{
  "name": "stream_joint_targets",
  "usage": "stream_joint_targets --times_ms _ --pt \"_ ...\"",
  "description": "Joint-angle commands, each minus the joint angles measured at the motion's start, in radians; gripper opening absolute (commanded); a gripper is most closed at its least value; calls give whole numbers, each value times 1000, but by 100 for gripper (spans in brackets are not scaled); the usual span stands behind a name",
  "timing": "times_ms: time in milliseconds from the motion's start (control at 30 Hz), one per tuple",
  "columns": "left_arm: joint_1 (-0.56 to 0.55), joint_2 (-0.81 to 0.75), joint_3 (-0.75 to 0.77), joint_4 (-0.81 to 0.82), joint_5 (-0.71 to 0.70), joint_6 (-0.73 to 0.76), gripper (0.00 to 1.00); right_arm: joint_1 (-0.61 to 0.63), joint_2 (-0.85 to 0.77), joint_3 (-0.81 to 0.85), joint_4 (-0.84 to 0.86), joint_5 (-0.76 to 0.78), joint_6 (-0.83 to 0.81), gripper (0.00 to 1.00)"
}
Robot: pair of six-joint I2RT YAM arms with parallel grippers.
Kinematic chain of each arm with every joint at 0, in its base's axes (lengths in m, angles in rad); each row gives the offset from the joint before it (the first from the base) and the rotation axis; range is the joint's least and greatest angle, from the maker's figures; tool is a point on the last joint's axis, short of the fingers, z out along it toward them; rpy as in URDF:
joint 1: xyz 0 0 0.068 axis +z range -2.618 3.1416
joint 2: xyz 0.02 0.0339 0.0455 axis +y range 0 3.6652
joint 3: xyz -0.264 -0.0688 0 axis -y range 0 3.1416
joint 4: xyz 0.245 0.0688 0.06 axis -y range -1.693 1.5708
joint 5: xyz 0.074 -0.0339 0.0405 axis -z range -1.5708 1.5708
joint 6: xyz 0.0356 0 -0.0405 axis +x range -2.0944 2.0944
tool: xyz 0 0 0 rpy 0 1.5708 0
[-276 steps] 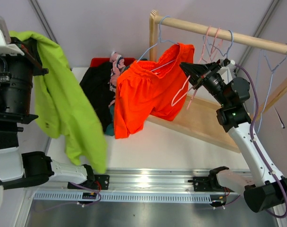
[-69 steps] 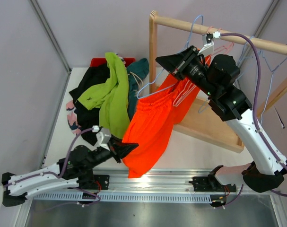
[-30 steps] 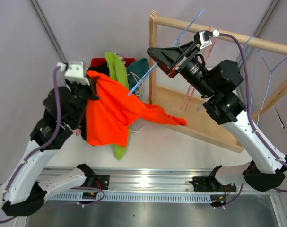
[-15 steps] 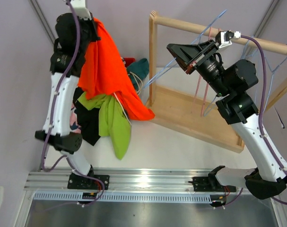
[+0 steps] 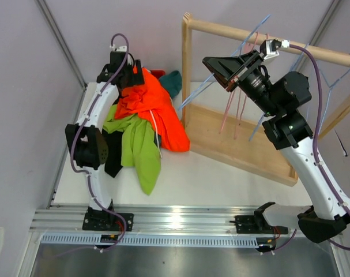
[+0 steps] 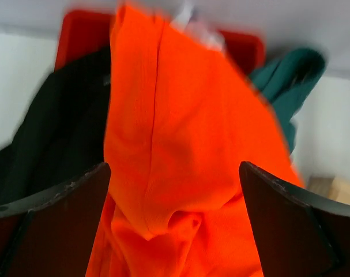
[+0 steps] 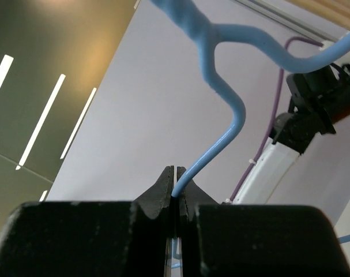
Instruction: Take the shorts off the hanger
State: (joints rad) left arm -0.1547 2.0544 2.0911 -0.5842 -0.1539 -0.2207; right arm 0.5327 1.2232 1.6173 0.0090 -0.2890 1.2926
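The orange shorts [image 5: 150, 107] lie crumpled on top of the clothes pile at the back left, off the hanger. My left gripper [image 5: 128, 68] hovers just above them, open; in the left wrist view its fingers [image 6: 53, 213] stand wide apart with the orange shorts [image 6: 180, 161] loose below them. The blue hanger [image 5: 193, 95] is bare, and my right gripper [image 5: 219, 70] is shut on its wire, held up by the wooden rail [image 5: 313, 53]. In the right wrist view the jaws [image 7: 176, 176] pinch the blue hanger [image 7: 232, 118].
Under the orange pair lie lime green shorts [image 5: 139, 147], black shorts [image 5: 112, 158] and teal shorts [image 5: 172, 82], by a red bin [image 5: 158, 74]. The wooden rack's base [image 5: 244, 147] sits mid-right. Pink hangers [image 5: 228, 112] and other blue hangers [image 5: 327, 86] hang from the rail.
My left gripper has come down from high up and opened, letting the orange shorts drop onto the pile. The right arm has hardly moved, still holding the hanger.
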Motion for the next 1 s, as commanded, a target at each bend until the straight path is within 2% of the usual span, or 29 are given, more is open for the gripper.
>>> stream_joint_targets --times_ms 0,67,100,133,300,500,967 --pt "0 -270 -214 147 0 -52 99 -2 28 12 80 -44 28 0" --pt "0 -406 -389 188 23 -60 99 -5 73 38 85 -56 30 0" --pt "0 -449 -428 217 30 -63 99 -7 88 52 85 -64 31 0" --pt "-2 -491 -542 233 39 -62 100 -8 107 64 83 -74 30 0" --pt "-3 -719 -721 281 56 -49 99 -26 208 151 46 -93 27 0" --pt "-9 -876 -919 330 62 -45 99 -65 257 168 48 -91 31 0" --pt "-28 -856 -911 322 83 -55 99 -42 114 -51 13 -38 31 0"
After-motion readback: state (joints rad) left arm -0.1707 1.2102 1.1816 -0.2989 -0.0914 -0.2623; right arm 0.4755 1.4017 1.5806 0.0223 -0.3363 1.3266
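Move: The stretch of wooden rail meant for the blue hanger in the right fingers is about 12 cm ahead and 9 cm right of that hand, roughly level with it. The pink hangers hang about 12 cm ahead, 14 cm right and 10 cm below; the rack's left post top is some 17 cm ahead and 6 cm left. For the left hand, the orange shorts' middle lies about 12 cm back, 14 cm right and 15 cm below. Still pinching the blue hanger near its neck, the right hand carries it forward about 8 cm and a little left while sinking, then on down to some 8 cm in all, tipping about 10 degrees downward, to bring the hook over the rail. The left hand, already wide open, dips slightly, then draws back some 18 cm from the red tray, rising and settling a little higher, fingers tipped up. ##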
